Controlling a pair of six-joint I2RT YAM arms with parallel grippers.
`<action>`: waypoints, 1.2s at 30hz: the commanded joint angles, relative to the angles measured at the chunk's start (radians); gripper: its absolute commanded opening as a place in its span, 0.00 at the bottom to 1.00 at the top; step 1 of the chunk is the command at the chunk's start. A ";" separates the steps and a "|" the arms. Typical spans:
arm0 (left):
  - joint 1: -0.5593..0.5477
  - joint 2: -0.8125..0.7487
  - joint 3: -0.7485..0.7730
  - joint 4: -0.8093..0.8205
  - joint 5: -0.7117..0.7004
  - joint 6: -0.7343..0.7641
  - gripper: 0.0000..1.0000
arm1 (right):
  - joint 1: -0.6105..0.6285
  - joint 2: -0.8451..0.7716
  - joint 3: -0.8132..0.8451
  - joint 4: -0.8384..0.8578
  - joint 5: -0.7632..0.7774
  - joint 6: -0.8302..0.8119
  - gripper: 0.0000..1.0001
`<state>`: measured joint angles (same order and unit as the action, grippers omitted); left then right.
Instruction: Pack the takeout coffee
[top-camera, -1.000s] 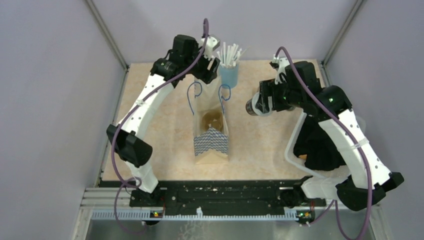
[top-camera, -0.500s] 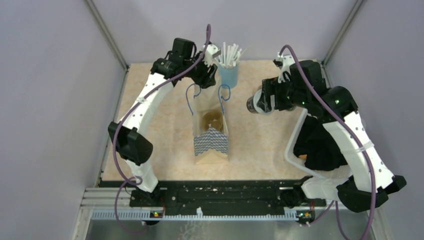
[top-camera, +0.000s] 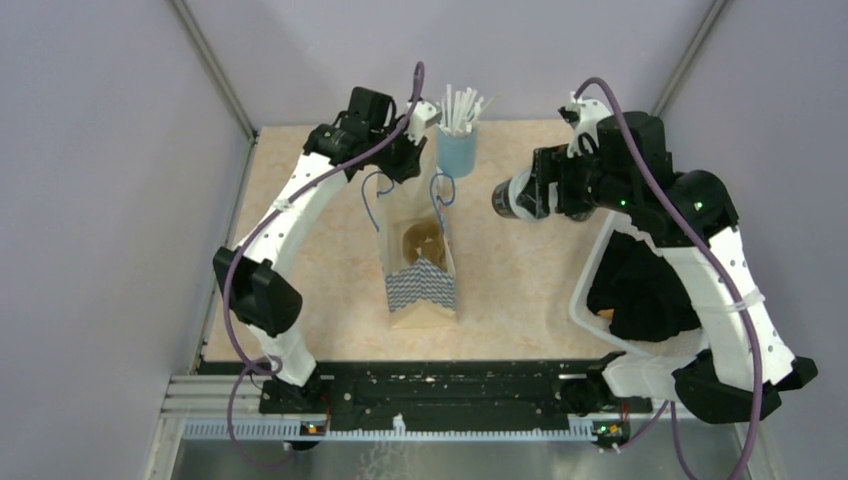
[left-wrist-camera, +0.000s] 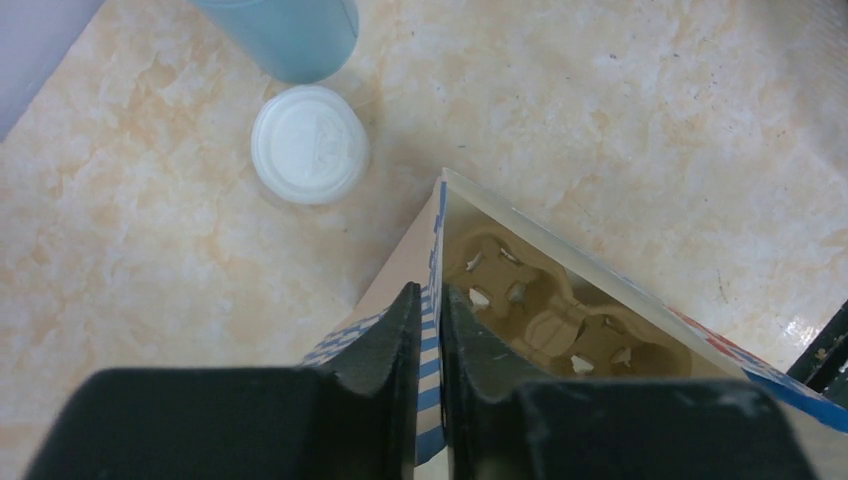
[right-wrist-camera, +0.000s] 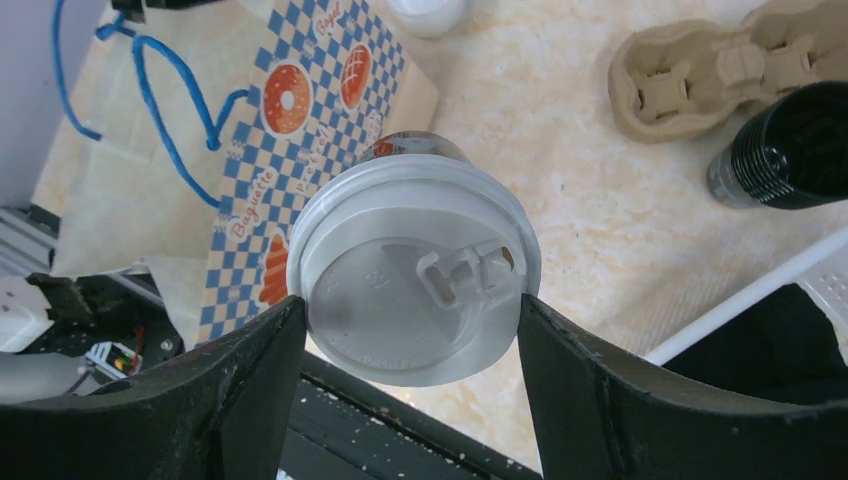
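The takeout coffee (top-camera: 503, 200), a dark cup with a white lid (right-wrist-camera: 400, 260), hangs on its side above the table right of the bag. My right gripper (right-wrist-camera: 410, 300) is shut on it at the lid rim, also seen from above (top-camera: 515, 197). The blue-checked paper bag (top-camera: 420, 285) stands mid-table with its mouth open. Inside it sits a cardboard cup carrier (left-wrist-camera: 540, 320). My left gripper (left-wrist-camera: 432, 292) is shut on the bag's rear wall at the rim, near the blue cord handles (top-camera: 375, 195).
A light-blue cup of white straws (top-camera: 457, 150) stands behind the bag, with a loose white lid (left-wrist-camera: 310, 143) beside it. In the right wrist view a second cardboard carrier (right-wrist-camera: 720, 65) and a black ribbed cup (right-wrist-camera: 790, 145) lie on the table. A white tray (top-camera: 585, 310) sits at the right.
The left gripper has closed onto the bag's rim and drawn it slightly left. The right arm has lifted a little toward the back with the coffee.
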<state>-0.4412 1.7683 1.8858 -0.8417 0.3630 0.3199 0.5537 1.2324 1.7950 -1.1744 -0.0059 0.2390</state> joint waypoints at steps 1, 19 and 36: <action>-0.016 -0.088 -0.051 0.004 -0.101 -0.049 0.14 | 0.007 0.018 0.090 0.006 -0.051 0.004 0.72; -0.022 -0.209 -0.116 -0.169 -0.393 -0.702 0.00 | 0.033 0.101 0.201 0.012 -0.280 -0.005 0.70; 0.098 -0.355 -0.253 -0.092 -0.496 -1.157 0.00 | 0.080 0.148 0.346 -0.054 -0.411 -0.020 0.70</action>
<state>-0.4053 1.4654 1.6650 -0.9867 -0.1097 -0.7448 0.6201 1.3788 2.0850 -1.2278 -0.3645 0.2276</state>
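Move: The left fingers are already around the far rim of the paper bag, not yet shut. The bag's middle lies about 10 cm back, 4 cm right and 14 cm below that hand; the white lids are some 11 cm ahead and 4 cm right, the blue straw cup 17 cm ahead and 12 cm right. From the right hand, which holds the lidded coffee, the bag's middle is about 6 cm ahead, 22 cm left and 23 cm below. The left fingers shut on the bag's far rim, pinch it and haul it some 9 cm left and 6 cm back, the hand swinging about 60 degrees counter-clockwise and tipping further down. Meanwhile the right hand keeps its grip on the coffee cup, carrying it left and up with some drift back, turning about 20 degrees counter-clockwise. ##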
